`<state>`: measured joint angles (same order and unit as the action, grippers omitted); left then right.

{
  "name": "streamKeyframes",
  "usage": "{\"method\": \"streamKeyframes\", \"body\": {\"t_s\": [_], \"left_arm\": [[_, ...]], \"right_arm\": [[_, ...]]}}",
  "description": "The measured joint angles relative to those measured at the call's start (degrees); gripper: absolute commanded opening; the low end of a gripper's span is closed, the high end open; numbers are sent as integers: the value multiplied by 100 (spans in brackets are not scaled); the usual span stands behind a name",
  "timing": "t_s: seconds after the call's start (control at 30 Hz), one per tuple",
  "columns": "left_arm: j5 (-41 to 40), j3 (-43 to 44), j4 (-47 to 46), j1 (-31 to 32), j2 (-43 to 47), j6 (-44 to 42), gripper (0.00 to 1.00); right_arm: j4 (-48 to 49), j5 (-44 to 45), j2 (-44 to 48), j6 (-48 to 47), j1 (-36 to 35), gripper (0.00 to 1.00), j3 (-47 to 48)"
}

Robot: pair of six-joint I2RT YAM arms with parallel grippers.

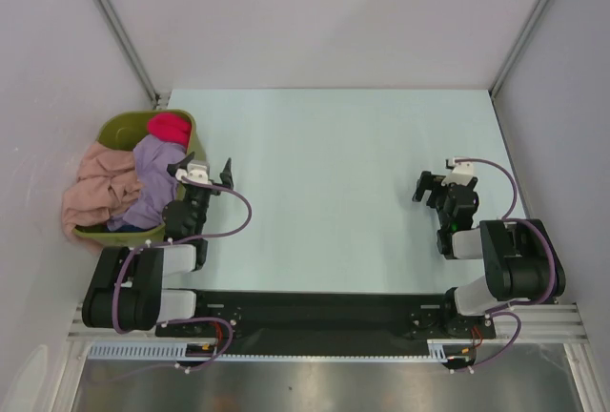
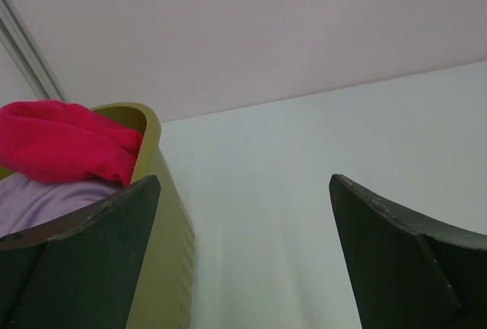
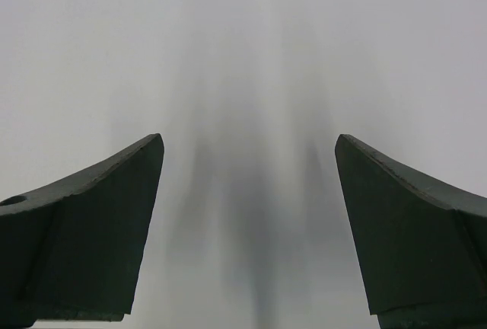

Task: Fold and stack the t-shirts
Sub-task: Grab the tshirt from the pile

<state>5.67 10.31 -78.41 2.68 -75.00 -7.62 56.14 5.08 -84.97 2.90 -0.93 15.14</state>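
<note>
The t-shirts lie crumpled in an olive-green tub [image 1: 112,132] at the table's left edge. A red tee [image 1: 169,127] is on top at the far end, a lavender one [image 1: 152,178] is in the middle, and a peach-pink one [image 1: 93,193] hangs over the left side. I can just make out a dark blue one near the front. My left gripper [image 1: 204,170] is open and empty, just right of the tub. Its wrist view shows the gripper [image 2: 245,184], the red tee [image 2: 68,150], the lavender cloth [image 2: 38,199] and the tub wall [image 2: 163,222]. My right gripper [image 1: 434,186] is open and empty over bare table at the right [image 3: 249,142].
The pale table top [image 1: 324,183] is bounded by grey walls at the back and on both sides, with metal posts in the far corners. The tub stands against the left wall. Both arm bases sit on a black rail [image 1: 315,312] at the near edge.
</note>
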Motion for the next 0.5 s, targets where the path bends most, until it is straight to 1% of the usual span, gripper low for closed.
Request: {"method": "streamKeyframes", "body": {"t_s": [0.27, 0.33, 0.37, 0.43, 0.5], "left_arm": [[17, -7, 13, 0, 20, -7, 100], [240, -11, 297, -2, 243, -57, 100], [404, 17, 684, -4, 455, -98, 100], [1029, 186, 1897, -7, 1097, -310, 100], [1818, 656, 3195, -2, 1561, -568, 100]], "right_arm": [[0, -17, 0, -2, 31, 100, 0], [-2, -17, 0, -2, 31, 100, 0], [2, -22, 0, -4, 31, 100, 0], [-114, -50, 70, -26, 26, 100, 17], [-925, -28, 446, -48, 0, 100, 262]]}}
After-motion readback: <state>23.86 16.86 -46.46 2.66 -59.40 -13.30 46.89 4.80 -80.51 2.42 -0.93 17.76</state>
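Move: The red t-shirt on top of the pile in the green bin lies some 11 cm to the left of the left hand, about 9 cm farther out and roughly 5 cm lower. The lavender shirt is about 13 cm left and 1 cm back, the peach one about 23 cm left and 3 cm back, both some 8 cm below the left hand. From the right hand the red shirt is some 62 cm to the left and 11 cm ahead, about 5 cm higher. Instead of reaching for the pile, the left hand, empty and wide open, swings away from the red shirt and the green bin's near side, about 5 cm to its right and a couple of centimetres back, staying at nearly the same height. As it goes, the wrist turns clockwise by some 15 degrees, its left side rising and the fingers tipping a little downward, gathering speed and touching nothing. ##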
